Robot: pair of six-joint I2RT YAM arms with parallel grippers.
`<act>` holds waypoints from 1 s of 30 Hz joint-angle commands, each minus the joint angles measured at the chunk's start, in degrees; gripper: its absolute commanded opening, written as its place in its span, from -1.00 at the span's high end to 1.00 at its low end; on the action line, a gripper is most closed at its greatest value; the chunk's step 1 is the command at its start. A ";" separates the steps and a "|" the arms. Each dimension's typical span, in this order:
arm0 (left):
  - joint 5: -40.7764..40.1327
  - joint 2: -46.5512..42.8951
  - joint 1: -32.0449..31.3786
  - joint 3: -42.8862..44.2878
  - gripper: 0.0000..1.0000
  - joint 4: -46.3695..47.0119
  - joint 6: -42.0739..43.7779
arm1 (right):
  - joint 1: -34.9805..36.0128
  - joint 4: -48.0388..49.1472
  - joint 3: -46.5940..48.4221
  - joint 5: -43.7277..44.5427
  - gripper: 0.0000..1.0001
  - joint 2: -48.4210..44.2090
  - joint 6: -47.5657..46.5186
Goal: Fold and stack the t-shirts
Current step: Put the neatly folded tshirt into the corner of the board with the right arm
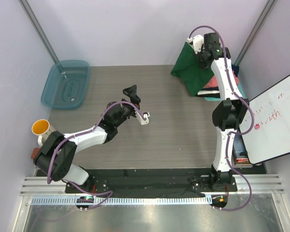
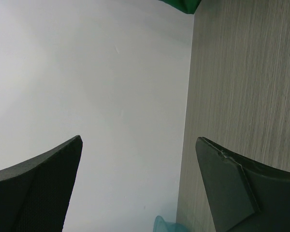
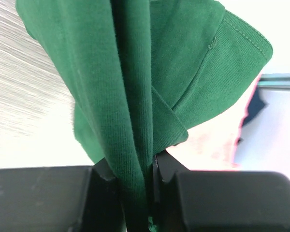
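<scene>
The dark green t-shirt [image 1: 187, 67] hangs bunched at the table's back right, pinched from above by my right gripper [image 1: 199, 54]. In the right wrist view the green cloth [image 3: 135, 72] runs down between the jaws, and my right gripper [image 3: 135, 169] is shut on it. Below the hanging shirt lies a stack of folded t-shirts with a coral-pink one [image 1: 213, 82] showing; pink [image 3: 217, 145] and dark navy [image 3: 253, 106] cloth also appear behind the green. My left gripper [image 1: 132, 94] hovers over the table's middle, open and holding nothing [image 2: 137, 145].
A translucent teal tub [image 1: 66, 83] sits at the back left. A yellow cup [image 1: 40, 127] stands at the left edge. A whiteboard [image 1: 275, 121] leans along the right side. Walls close in behind the wood-grain table [image 1: 159, 140].
</scene>
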 commanded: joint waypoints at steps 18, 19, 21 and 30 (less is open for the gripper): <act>3.12 -0.49 0.51 2.15 -1.00 -0.65 0.40 | -7.15 4.12 7.09 -6.94 0.98 -2.35 7.07; 3.21 -0.31 0.51 2.41 -1.00 -0.65 0.67 | -7.15 4.21 7.44 -7.03 0.98 -2.52 6.98; 3.30 0.12 0.51 2.67 -1.00 -0.38 0.58 | -7.15 4.30 7.88 -7.11 0.98 -2.70 6.72; 3.91 0.39 0.51 3.20 -1.00 -0.38 0.67 | -8.81 6.67 7.97 -5.01 0.98 -2.35 4.17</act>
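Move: The right hand holds the green shirt pinched. The shirt stack with the coral one on top lies about 6 cm to its right, roughly 2 cm ahead and some 17 cm below. The teal board under the stack is centred some 11 cm right of the hand, 1 cm back and 22 cm below; the table's far right corner is about 10 cm ahead and 20 cm right. From the idle left hand the stack lies about 18 cm ahead, 43 cm right and 16 cm below. Keeping its pinch on the green shirt, the right hand carries it about 5 cm to the right towards a place over the coral-topped stack, most of that early and with a slight dip at the start. On the way the hand rolls some 10 degrees, its left side rising, and turns a little clockwise; as the sideways travel eases it lifts, ending nearly 3 cm higher, still closed on the cloth. ##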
